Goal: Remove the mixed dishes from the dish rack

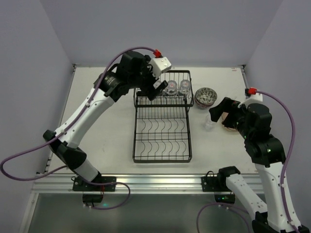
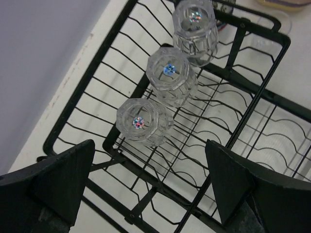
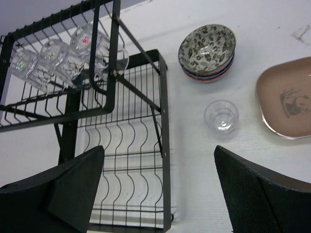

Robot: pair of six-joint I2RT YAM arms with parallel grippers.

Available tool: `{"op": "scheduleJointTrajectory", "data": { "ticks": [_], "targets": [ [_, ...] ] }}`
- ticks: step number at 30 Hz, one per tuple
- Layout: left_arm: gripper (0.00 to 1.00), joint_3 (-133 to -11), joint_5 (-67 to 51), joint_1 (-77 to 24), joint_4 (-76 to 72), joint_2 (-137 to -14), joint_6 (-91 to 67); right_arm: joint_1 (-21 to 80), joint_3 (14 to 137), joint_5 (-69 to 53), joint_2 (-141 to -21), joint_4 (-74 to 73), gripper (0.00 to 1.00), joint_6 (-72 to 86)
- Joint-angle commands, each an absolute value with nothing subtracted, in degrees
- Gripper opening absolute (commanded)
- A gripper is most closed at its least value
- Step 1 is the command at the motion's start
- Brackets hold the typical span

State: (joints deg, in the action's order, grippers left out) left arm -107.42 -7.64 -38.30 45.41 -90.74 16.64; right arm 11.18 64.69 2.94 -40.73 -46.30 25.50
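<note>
The black wire dish rack (image 1: 163,145) stands mid-table with its lower tray bare. Three clear glass cups sit upside down in a row on its raised upper shelf (image 2: 145,121) (image 2: 171,76) (image 2: 196,29); they also show in the right wrist view (image 3: 56,56). My left gripper (image 1: 153,90) (image 2: 148,189) is open and empty, just above the shelf near the closest cup. A fourth glass cup (image 3: 221,116) (image 1: 209,125) stands upright on the table right of the rack. My right gripper (image 1: 221,115) (image 3: 160,194) is open and empty above it.
A stack of patterned bowls (image 3: 207,46) (image 1: 206,97) sits on the table right of the rack's shelf. A tan plate (image 3: 286,102) lies further right, partly under my right arm. The tan plate's edge (image 2: 286,4) shows beyond the rack in the left wrist view. Walls close the back and sides.
</note>
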Motion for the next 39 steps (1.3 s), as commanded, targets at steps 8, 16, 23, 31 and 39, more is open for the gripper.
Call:
{"op": "scheduleJointTrajectory", "data": {
  "ticks": [8,16,23,31,39],
  "targets": [
    [1.0,-111.8,-14.6,-32.0,52.2,-99.0,24.0,11.0,62.2,-6.7,-38.1,-47.2,0.96,23.9],
    [0.97,-115.4,-17.6,-31.1,51.9,-106.2,22.1,11.0,62.1,-8.2,-37.2,-47.1,0.96,23.6],
    [0.95,-115.1,-18.9,-31.2,50.8,-107.1,21.5,11.0,61.2,-8.3,-37.6,-46.7,0.96,23.1],
    [0.78,-114.0,-21.3,-31.2,48.7,-106.5,21.4,11.0,60.6,-9.3,-38.4,-45.9,0.96,23.1],
    [0.26,-114.3,-21.6,-31.1,49.0,-106.0,21.0,11.0,60.8,-9.4,-38.6,-46.1,0.95,23.0]
  ]
}}
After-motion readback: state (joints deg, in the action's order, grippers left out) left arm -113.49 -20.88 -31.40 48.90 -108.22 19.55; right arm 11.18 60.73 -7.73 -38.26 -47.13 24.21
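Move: The leftmost of the three glasses on the rack's top shelf is next: from my left hand it lies about 6 cm ahead, 1 cm to the right and 11 cm below. The middle glass stands level with it, roughly 7 cm farther right, and the right-hand glass about 13 cm to the right of it. From my right hand that leftmost glass is some 16 cm ahead, 25 cm to the left and 7 cm lower. I drop my open left hand about 10 cm onto the leftmost glass while reaching some 5 cm forward, tipping the fingers about 15 degrees further down. There I stop, one finger each side of it, and close from wide open to just over half, pinching its sides. My empty right hand stays open and eases a few centimetres left, back and down, turning slightly counter-clockwise. ##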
